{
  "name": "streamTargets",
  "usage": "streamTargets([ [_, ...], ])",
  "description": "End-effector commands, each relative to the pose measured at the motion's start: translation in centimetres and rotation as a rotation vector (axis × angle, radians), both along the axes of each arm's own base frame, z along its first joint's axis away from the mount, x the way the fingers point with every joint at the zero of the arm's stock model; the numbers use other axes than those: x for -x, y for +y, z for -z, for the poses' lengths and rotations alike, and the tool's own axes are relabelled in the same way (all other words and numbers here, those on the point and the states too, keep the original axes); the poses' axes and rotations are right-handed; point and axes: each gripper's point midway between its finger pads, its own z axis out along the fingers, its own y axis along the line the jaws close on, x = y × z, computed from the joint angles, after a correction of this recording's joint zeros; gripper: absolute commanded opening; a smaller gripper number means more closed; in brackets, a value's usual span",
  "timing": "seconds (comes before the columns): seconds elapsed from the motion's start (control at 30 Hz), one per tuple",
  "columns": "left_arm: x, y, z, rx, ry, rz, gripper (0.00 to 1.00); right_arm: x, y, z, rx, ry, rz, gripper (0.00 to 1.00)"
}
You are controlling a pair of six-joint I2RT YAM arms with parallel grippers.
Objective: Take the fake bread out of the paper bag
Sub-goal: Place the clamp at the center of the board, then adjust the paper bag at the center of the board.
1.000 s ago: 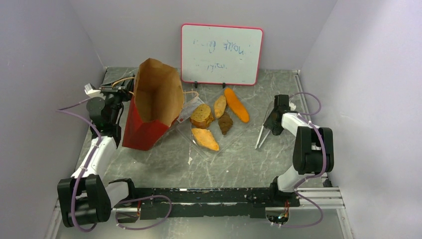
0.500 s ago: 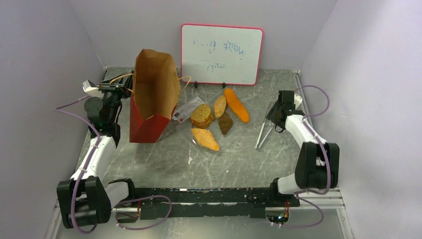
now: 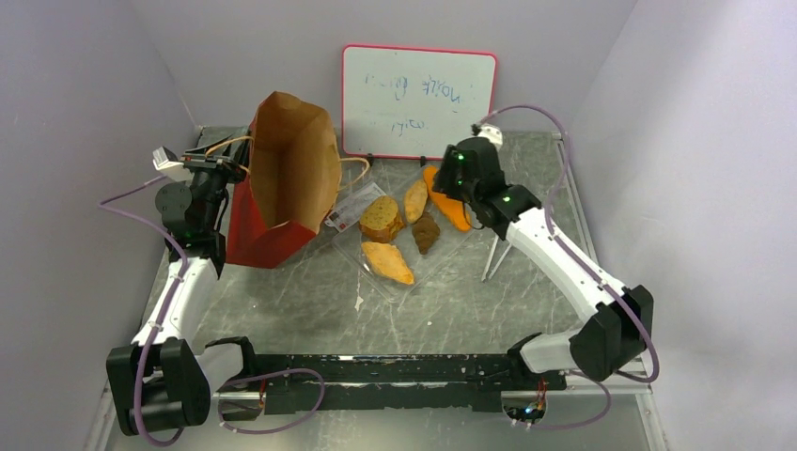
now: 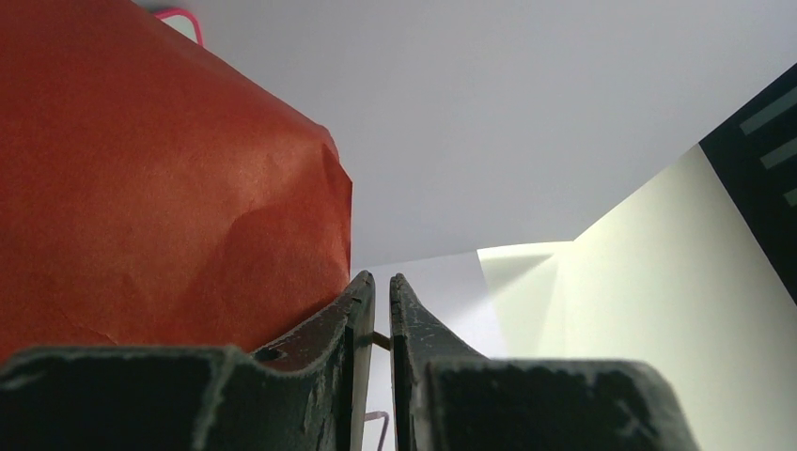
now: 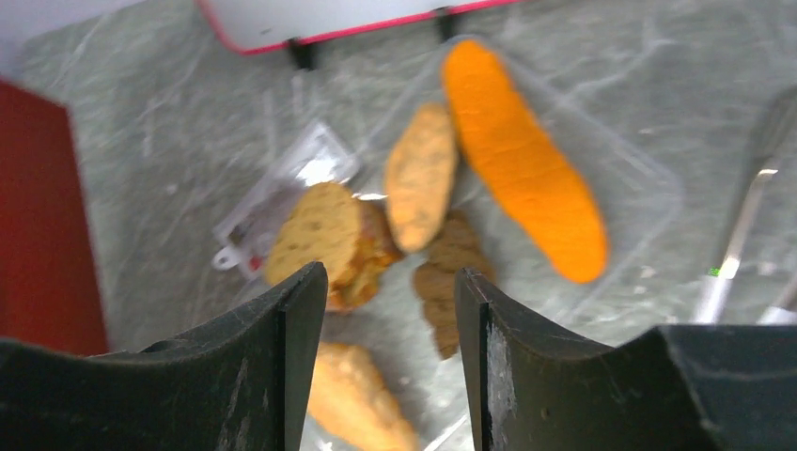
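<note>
The red paper bag stands tilted at the back left, its brown inside turned up; I see no bread in it. My left gripper is shut on its thin loop handle, the red side right beside it. The fake bread lies on a clear tray: orange baguette, tan roll, round crusty slice, dark lump, yellow-orange wedge. My right gripper hovers open above these pieces, holding nothing; in the top view the right gripper partly covers the baguette.
A whiteboard stands at the back wall. Metal tongs lie right of the clear tray. A small plastic packet lies between bag and tray. Walls close in on both sides.
My right arm has swung from the right side in over the bread, and its jaws have widened. The left gripper keeps the handle; the bag has shifted slightly.
</note>
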Motion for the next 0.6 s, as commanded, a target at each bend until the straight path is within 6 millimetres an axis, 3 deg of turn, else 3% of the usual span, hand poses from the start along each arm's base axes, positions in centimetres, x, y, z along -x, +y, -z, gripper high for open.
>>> streamTargets([
  [0.0,1.1,-0.4,-1.5,-0.029,-0.063,0.019,0.07,1.8,6.3,-1.7,-0.084,-0.006,-0.124,0.52],
  [0.13,1.1,-0.4,-1.3,-0.038,-0.064,0.016,0.07,4.1,11.9,-3.8,-0.143,-0.032,-0.224,0.52],
  [0.27,1.0,-0.5,-1.2,-0.046,-0.06,0.012,0.07,6.6,16.3,-5.0,-0.249,-0.046,-0.279,0.52],
  [0.57,0.9,-0.5,-1.0,-0.044,-0.059,0.012,0.07,9.8,21.7,-6.4,-0.32,-0.053,-0.375,0.52],
])
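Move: The bag's free right handle is about 20 cm to the right hand's left, some 3 cm back and roughly level with it; the bag's mouth opens about 10 cm farther left. Below the right hand's path, about 21 cm down, the bread slices lie 6 cm ahead and 14 cm left, and the pointed loaf 5 cm back and 12 cm left. From the left hand, that handle is about 18 cm right, 2 cm back and 11 cm below. Leftward and back, rising a little, the right arm sweeps its half-open, empty gripper about 20 cm left and 10 cm back, passing high over the bread towards the paper bag's free right handle. It turns some 20 degrees counter-clockwise, its left side rolling up, and slows at the end. The left hand stays put, still pinching the other handle. ##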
